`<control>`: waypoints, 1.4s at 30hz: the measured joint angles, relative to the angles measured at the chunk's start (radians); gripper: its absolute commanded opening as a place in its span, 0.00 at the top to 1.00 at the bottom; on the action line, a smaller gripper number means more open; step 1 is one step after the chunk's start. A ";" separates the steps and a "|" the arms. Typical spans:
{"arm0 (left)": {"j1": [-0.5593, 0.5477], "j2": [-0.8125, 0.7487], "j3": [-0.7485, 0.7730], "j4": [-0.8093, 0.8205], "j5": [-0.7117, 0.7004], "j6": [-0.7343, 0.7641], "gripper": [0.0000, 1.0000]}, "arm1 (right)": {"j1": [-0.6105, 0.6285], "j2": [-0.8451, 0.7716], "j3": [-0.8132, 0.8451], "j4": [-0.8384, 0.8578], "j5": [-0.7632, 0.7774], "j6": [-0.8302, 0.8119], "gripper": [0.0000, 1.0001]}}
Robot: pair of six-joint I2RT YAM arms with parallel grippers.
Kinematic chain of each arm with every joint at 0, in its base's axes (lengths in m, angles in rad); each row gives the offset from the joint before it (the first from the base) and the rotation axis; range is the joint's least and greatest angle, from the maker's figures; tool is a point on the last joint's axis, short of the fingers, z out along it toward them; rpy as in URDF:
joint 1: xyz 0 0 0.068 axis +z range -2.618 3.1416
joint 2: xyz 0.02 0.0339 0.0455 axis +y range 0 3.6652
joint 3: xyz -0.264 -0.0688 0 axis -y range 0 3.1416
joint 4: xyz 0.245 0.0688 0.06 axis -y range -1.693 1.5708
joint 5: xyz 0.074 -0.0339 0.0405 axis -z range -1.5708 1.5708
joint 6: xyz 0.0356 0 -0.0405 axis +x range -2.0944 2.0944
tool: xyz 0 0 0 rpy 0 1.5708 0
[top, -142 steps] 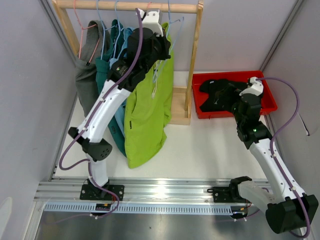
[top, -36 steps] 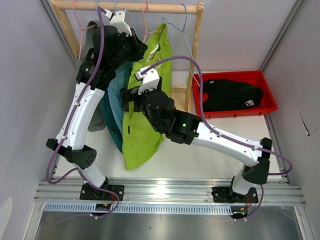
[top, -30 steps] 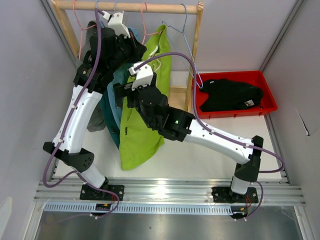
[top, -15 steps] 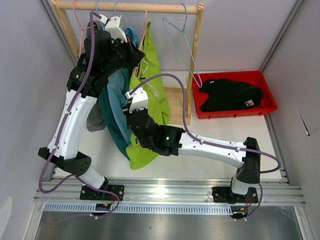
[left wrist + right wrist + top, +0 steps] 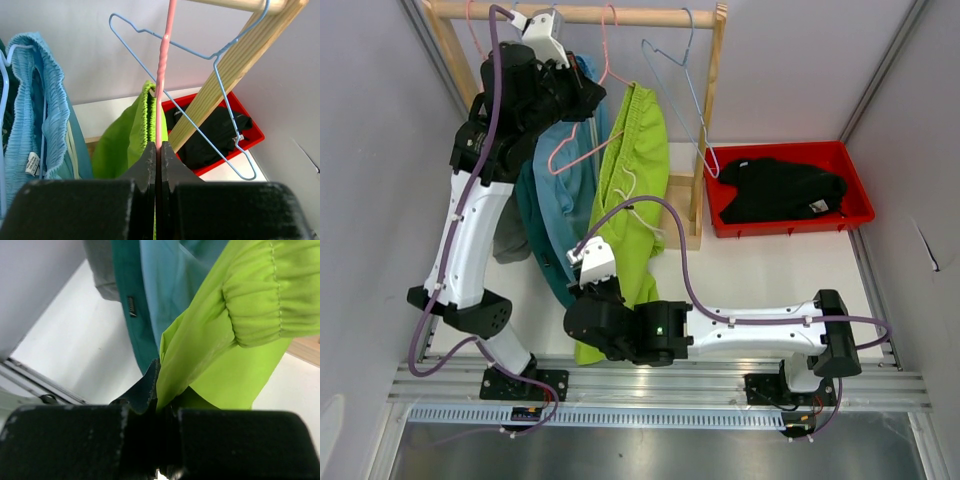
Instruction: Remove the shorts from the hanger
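The lime green shorts (image 5: 632, 170) hang stretched from the rack down to my right gripper (image 5: 164, 382), which is shut on their lower cloth (image 5: 200, 345) low near the rail. Their waistband (image 5: 146, 107) still sits up beside the pink hanger (image 5: 165, 50); I cannot tell whether it still hooks on it. My left gripper (image 5: 158, 149) is shut on that pink hanger's wire, high by the wooden rod (image 5: 620, 14). Light blue shorts (image 5: 560, 195), dark teal shorts (image 5: 535, 235) and grey shorts (image 5: 505, 240) hang to the left. Black shorts (image 5: 780, 188) lie in the red bin (image 5: 860, 215).
An empty blue wire hanger (image 5: 685, 90) hangs on the rod near the rack's right wooden post (image 5: 705, 130). The rack's base (image 5: 680, 215) stands between the shorts and the bin. Grey walls close in left and right; a metal rail (image 5: 650, 380) runs along the near edge.
My right gripper closed on the lime green shorts and moved toward the near rail, dragging them along. The left half of the pink hanger's triangle now shows bare; my left arm shifted slightly left.
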 measured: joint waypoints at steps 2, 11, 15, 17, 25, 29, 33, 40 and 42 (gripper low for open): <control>0.004 0.006 0.000 -0.007 0.000 0.000 1.00 | 0.000 0.000 -0.008 -0.019 0.016 0.019 1.00; 0.018 -0.023 -0.025 -0.063 0.053 -0.004 1.00 | -0.012 -0.011 -0.020 -0.008 0.043 -0.035 1.00; 0.019 -0.209 -0.245 -0.072 0.080 -0.007 1.00 | -0.088 -0.066 -0.040 0.050 0.031 -0.165 1.00; 0.014 -0.332 -0.357 -0.112 0.085 -0.016 1.00 | -0.169 -0.105 -0.040 0.092 0.008 -0.238 1.00; -0.012 -0.654 -0.535 -0.185 0.065 -0.032 1.00 | -0.330 -0.264 -0.087 0.122 0.025 -0.320 1.00; -0.012 -0.697 -0.534 -0.184 0.028 -0.029 1.00 | -0.238 -0.441 -0.205 0.090 0.101 -0.308 1.00; -0.012 -0.701 -0.580 -0.153 0.022 -0.030 1.00 | -0.233 -0.591 -0.213 0.116 0.179 -0.389 1.00; -0.012 -0.698 -0.705 -0.098 0.031 -0.033 1.00 | -0.463 -0.608 0.009 0.237 0.178 -0.667 1.00; -0.012 -0.692 -0.724 -0.082 0.032 -0.032 1.00 | -0.566 -0.572 0.102 0.238 0.133 -0.701 1.00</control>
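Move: Just beyond the left hand, which already grips the pink hanger, the green shorts' waistband hangs about 6 cm ahead, 5 cm right and 6 cm below; the light blue shorts hang some 6 cm left and 20 cm below, the empty blue hanger roughly 6 cm ahead and 15 cm right. From the right hand, already holding the shorts' lower part, the waistband is about 30 cm ahead, 10 right, 14 up; the red bin 33 ahead, 45 right, 28 down. Drawing the pink hanger back out of the shorts, the left hand comes about 20 cm towards the base, drifting left, then sinks a little. The right hand keeps its pinch on the green cloth, swings forward and right, eases back 5 cm, then sweeps right and up, some 35 cm across in all, turning about 40 degrees clockwise with its fingers tipping up. ##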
